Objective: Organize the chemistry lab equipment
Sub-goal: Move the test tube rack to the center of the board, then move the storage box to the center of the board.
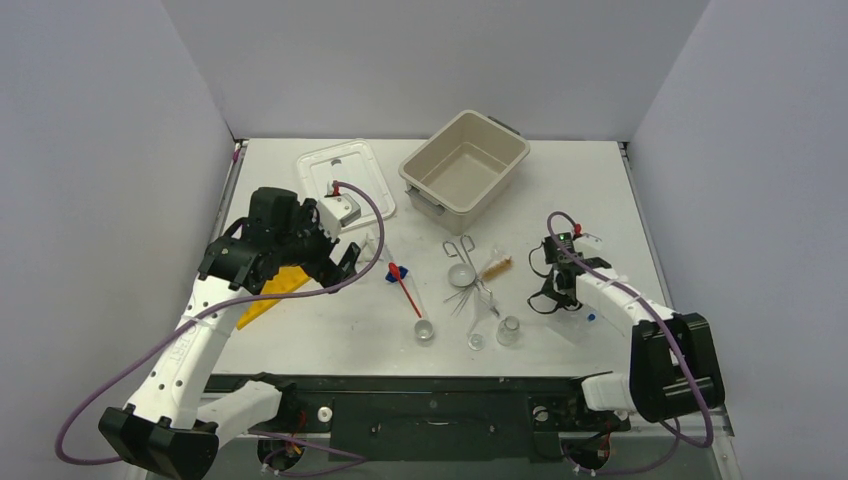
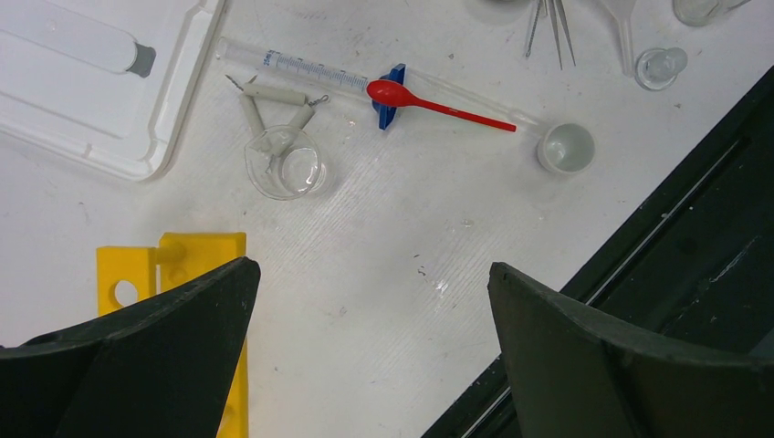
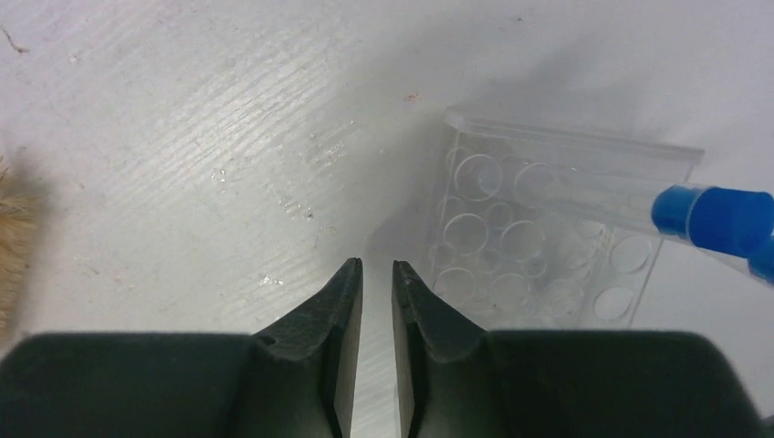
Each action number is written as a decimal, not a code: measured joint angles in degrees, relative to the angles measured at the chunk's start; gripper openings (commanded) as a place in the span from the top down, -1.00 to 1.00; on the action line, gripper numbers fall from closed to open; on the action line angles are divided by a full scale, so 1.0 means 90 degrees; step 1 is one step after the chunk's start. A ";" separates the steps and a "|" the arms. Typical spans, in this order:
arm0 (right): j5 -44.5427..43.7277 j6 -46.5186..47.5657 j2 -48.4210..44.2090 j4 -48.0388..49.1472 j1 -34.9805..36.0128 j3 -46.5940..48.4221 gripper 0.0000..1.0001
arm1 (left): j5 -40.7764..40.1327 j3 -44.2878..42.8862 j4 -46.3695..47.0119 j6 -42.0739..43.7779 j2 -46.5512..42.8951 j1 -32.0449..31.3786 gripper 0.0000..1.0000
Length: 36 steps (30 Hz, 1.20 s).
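The lab equipment lies scattered over the white table. My left gripper (image 2: 371,267) hangs open and empty above bare table, with the yellow tube rack (image 2: 173,274) just beside its left finger. Ahead of it lie a red spatula (image 2: 438,103), a graduated tube (image 2: 310,68), a glass dish (image 2: 290,169) and a small white cup (image 2: 566,148). My right gripper (image 3: 376,265) is all but shut, a thin slit between the jaws and nothing in it. It sits low over the table beside a clear holed rack (image 3: 529,237) and a blue-capped tube (image 3: 721,219).
The beige tub (image 1: 508,135) stands at the back centre, the white lid (image 1: 330,165) to its left. Metal tongs (image 1: 462,250), a brush (image 1: 496,266) and clear beakers (image 1: 508,330) lie mid-table. The black front rail (image 1: 430,400) runs along the near edge.
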State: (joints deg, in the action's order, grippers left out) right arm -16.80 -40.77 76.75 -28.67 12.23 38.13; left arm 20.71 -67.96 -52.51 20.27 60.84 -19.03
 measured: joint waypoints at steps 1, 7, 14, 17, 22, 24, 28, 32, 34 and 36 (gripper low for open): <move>0.0002 0.0002 -0.0046 -0.0046 -0.0017 -0.0010 0.54 | -0.0002 0.0000 -0.0002 0.0012 0.0000 0.0000 -0.93; 0.0046 -0.0112 -0.0313 -0.0245 0.0583 -0.0029 0.44 | -0.0024 0.0000 -0.0002 0.0061 0.0002 0.0000 -0.93; 0.0289 -0.0729 -0.1066 -0.0384 0.0797 -0.0721 0.50 | -0.0063 0.0000 -0.0002 0.0117 0.0002 0.0000 -0.93; 0.0282 -0.0928 -0.1574 -0.0605 0.0763 -0.0583 0.42 | -0.0053 0.0000 0.0002 0.0070 0.0015 0.0000 -0.93; 0.0027 -0.0787 -0.0821 -0.0901 0.0950 0.1770 0.26 | 0.0061 0.0000 0.0039 -0.0250 0.0267 0.0000 -0.93; -0.0039 -0.0658 -0.0267 -0.0661 0.0988 0.2822 0.22 | 0.0083 0.0000 0.0053 -0.0384 0.0418 0.0000 -0.93; -0.0080 -0.0389 0.0770 -0.0367 0.1010 0.4187 0.17 | 0.0083 0.0027 0.0063 -0.0544 0.0517 0.0000 -0.93; -0.0080 -0.0199 0.1984 -0.0221 0.0986 0.5221 0.17 | 0.0083 0.0080 0.0068 -0.0566 0.0515 0.0000 -0.93; -0.0075 -0.0163 0.2518 -0.0143 0.0971 0.5557 0.17 | 0.0075 0.0121 0.0061 -0.0566 0.0517 0.0000 -0.93; -0.0075 -0.0163 0.2970 -0.0114 0.0971 0.5744 0.17 | 0.0058 0.0134 0.0051 -0.0563 0.0517 0.0000 -0.93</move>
State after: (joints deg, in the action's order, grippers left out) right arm -17.47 -42.24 103.48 -29.69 20.97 89.82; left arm 21.23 -66.76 -52.05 15.20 65.49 -19.03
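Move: The right hand, empty and nearly shut low over the table, has the grey bin's middle about 32 cm ahead, 20 cm to its left and 4 cm above; the wooden brush lies some 9 cm ahead and 16 cm left, and the tongs' loops about 15 cm ahead and 24 cm left, both 3 cm lower. The clear rack is close by, about 5 cm back and 4 cm right. From the raised left hand the bin's middle lies some 33 cm ahead, 28 cm right and 14 cm below. The right hand first eases back about 4 cm and a little left, away from the brush, then sweeps fast forward, up and left to the right-hand rim of the grey bin, ending some 22 cm ahead, 12 cm left and 15 cm higher than it began after sinking about 4 cm from the top of its arc. On the way its fingers tilt up to point more forward by some 25 degrees and open from nearly shut to a bit under half, coming close about the rim with no contact to be seen, while the open, empty left hand sinks about 3 cm. ##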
